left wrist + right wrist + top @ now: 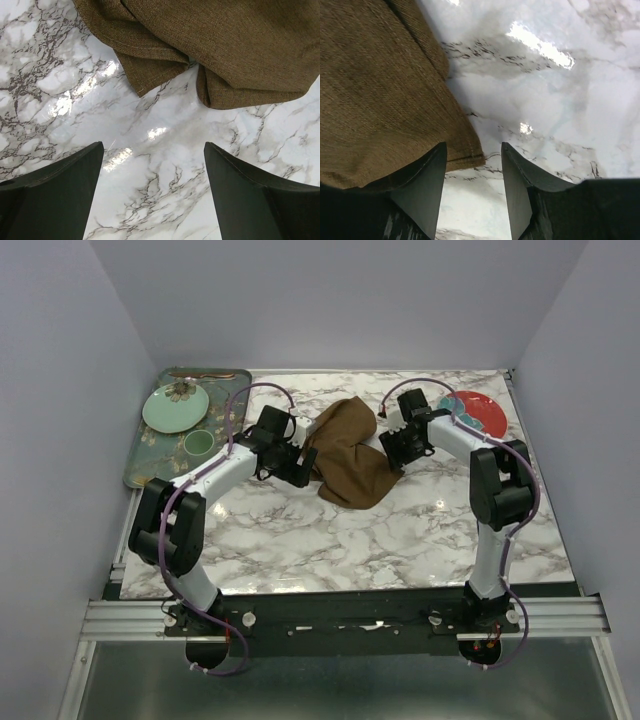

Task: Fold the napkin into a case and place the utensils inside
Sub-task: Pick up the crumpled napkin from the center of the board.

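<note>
The brown napkin point(348, 453) lies crumpled in a loose heap at the middle of the marble table point(400, 540). My left gripper point(297, 468) is open at the heap's left edge; in the left wrist view its fingers point(60, 190) stand wide over bare marble, with the napkin point(215, 45) just ahead. My right gripper point(392, 455) is at the heap's right edge with its jaws partly apart. A napkin corner point(465, 150) lies by its left finger point(422, 185), not pinched. A teal printed pattern point(455, 406) shows on the red plate point(485, 415). A thin copper piece point(203, 374) lies along the tray's far edge.
A dark green floral tray point(140, 465) at the back left carries a pale green plate point(175, 408) and a small green cup point(198, 443). The red plate sits at the back right corner. Grey walls close in the table on three sides.
</note>
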`<state>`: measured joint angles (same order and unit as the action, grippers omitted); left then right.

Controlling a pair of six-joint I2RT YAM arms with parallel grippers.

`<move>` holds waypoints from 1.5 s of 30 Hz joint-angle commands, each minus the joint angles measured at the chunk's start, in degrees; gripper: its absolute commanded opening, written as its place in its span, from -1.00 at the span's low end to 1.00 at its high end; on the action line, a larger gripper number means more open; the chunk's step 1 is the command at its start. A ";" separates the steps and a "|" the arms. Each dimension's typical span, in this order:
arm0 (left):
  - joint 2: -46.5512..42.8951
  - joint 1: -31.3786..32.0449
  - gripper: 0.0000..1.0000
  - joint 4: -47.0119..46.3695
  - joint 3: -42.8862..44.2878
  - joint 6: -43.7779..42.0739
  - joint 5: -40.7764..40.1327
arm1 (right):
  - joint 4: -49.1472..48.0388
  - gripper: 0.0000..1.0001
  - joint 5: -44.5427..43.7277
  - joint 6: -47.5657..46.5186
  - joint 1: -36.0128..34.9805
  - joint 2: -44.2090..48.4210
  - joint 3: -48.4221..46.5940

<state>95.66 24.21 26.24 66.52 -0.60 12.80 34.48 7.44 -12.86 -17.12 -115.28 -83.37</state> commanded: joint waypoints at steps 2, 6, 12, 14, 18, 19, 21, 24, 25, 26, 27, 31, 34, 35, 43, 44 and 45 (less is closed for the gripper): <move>-2.58 -0.12 0.82 -0.22 -0.95 -0.01 0.47 | 3.31 0.12 -3.75 -0.23 0.34 -0.11 0.31; -2.41 -0.12 0.82 -0.14 -1.22 0.34 0.47 | 7.52 0.05 -1.29 -0.76 0.34 -1.87 -1.26; -2.05 -0.12 0.82 -0.22 -0.69 0.34 -0.32 | 10.77 0.10 -1.81 -0.23 -0.01 -3.98 -3.98; -1.88 -0.12 0.82 -0.31 -0.43 0.25 -0.67 | 11.48 0.10 -3.83 0.55 -0.63 -4.68 -5.30; -2.05 -0.39 0.82 0.13 0.45 0.25 -0.67 | 13.33 0.07 -5.33 1.00 -1.42 -6.26 -7.33; -2.14 -0.48 0.82 0.39 0.45 0.16 -0.76 | 13.51 0.04 -5.07 1.00 -1.42 -6.44 -7.68; -2.58 -0.91 0.82 0.39 0.54 0.34 -0.49 | 15.08 -0.02 -4.28 0.74 -1.42 -6.97 -8.99; -3.02 -1.18 0.82 0.48 0.63 0.25 -0.23 | 17.19 -0.13 -3.14 0.73 -1.42 -8.29 -10.75; -3.11 -1.53 0.82 0.39 0.54 0.25 -0.14 | 17.37 -0.18 -3.14 0.82 -1.42 -8.55 -10.93; -3.37 -1.79 0.82 0.39 0.63 0.34 -0.05 | 17.46 -0.34 -3.22 1.00 -1.51 -8.64 -11.19; -3.37 -2.06 0.82 0.39 0.63 0.42 0.21 | 17.81 -0.41 -3.14 0.82 -1.42 -8.73 -11.46; -3.98 -2.41 0.82 -0.13 -0.07 0.34 1.53 | 18.95 -0.98 -1.47 0.03 -1.51 -8.82 -11.46; -6.44 -2.41 0.83 -2.32 -2.88 0.16 3.98 | 16.77 -0.99 3.00 -1.11 -1.42 -3.65 -7.44; -7.84 -2.50 0.84 -2.85 -3.76 -0.36 4.42 | 15.46 -0.99 6.67 -1.55 -1.33 -1.11 -5.68; -14.35 -1.71 0.84 -8.30 -12.64 -5.20 6.10 | 10.88 -0.99 27.44 3.36 -0.19 25.25 -4.51; -15.66 -1.71 0.85 -8.57 -13.17 -5.20 7.06 | 9.65 -0.99 29.28 5.98 -0.19 26.50 -4.95; -16.46 -1.71 0.86 -8.92 -14.56 -5.63 7.59 | 8.42 -0.99 29.90 6.96 -0.19 27.65 -6.61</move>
<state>83.09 22.24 21.26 55.02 -3.62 16.82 48.27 24.71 -11.86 -17.61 -96.92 -85.89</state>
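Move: The napkin's right corner is almost between my half-open right fingertips, about 2 cm back, 1 cm to the right and 1 cm below. The napkin's middle is some 11 cm left and 1 cm ahead of that hand; the red plate lies about 16 cm right and 11 cm ahead of it. From my left hand, that corner is roughly 22 cm right, 4 cm ahead and 6 cm lower. I ease my right hand back about 2 cm, swinging the fingertips slightly towards my base, and pinch the napkin's right corner by closing the fingers fully. Keeping that pinch, I lift some 14 cm, quickly at the end, while drawing back and left. My left hand stays open and finally backs off about 3 cm, rising a little, away from the napkin. ##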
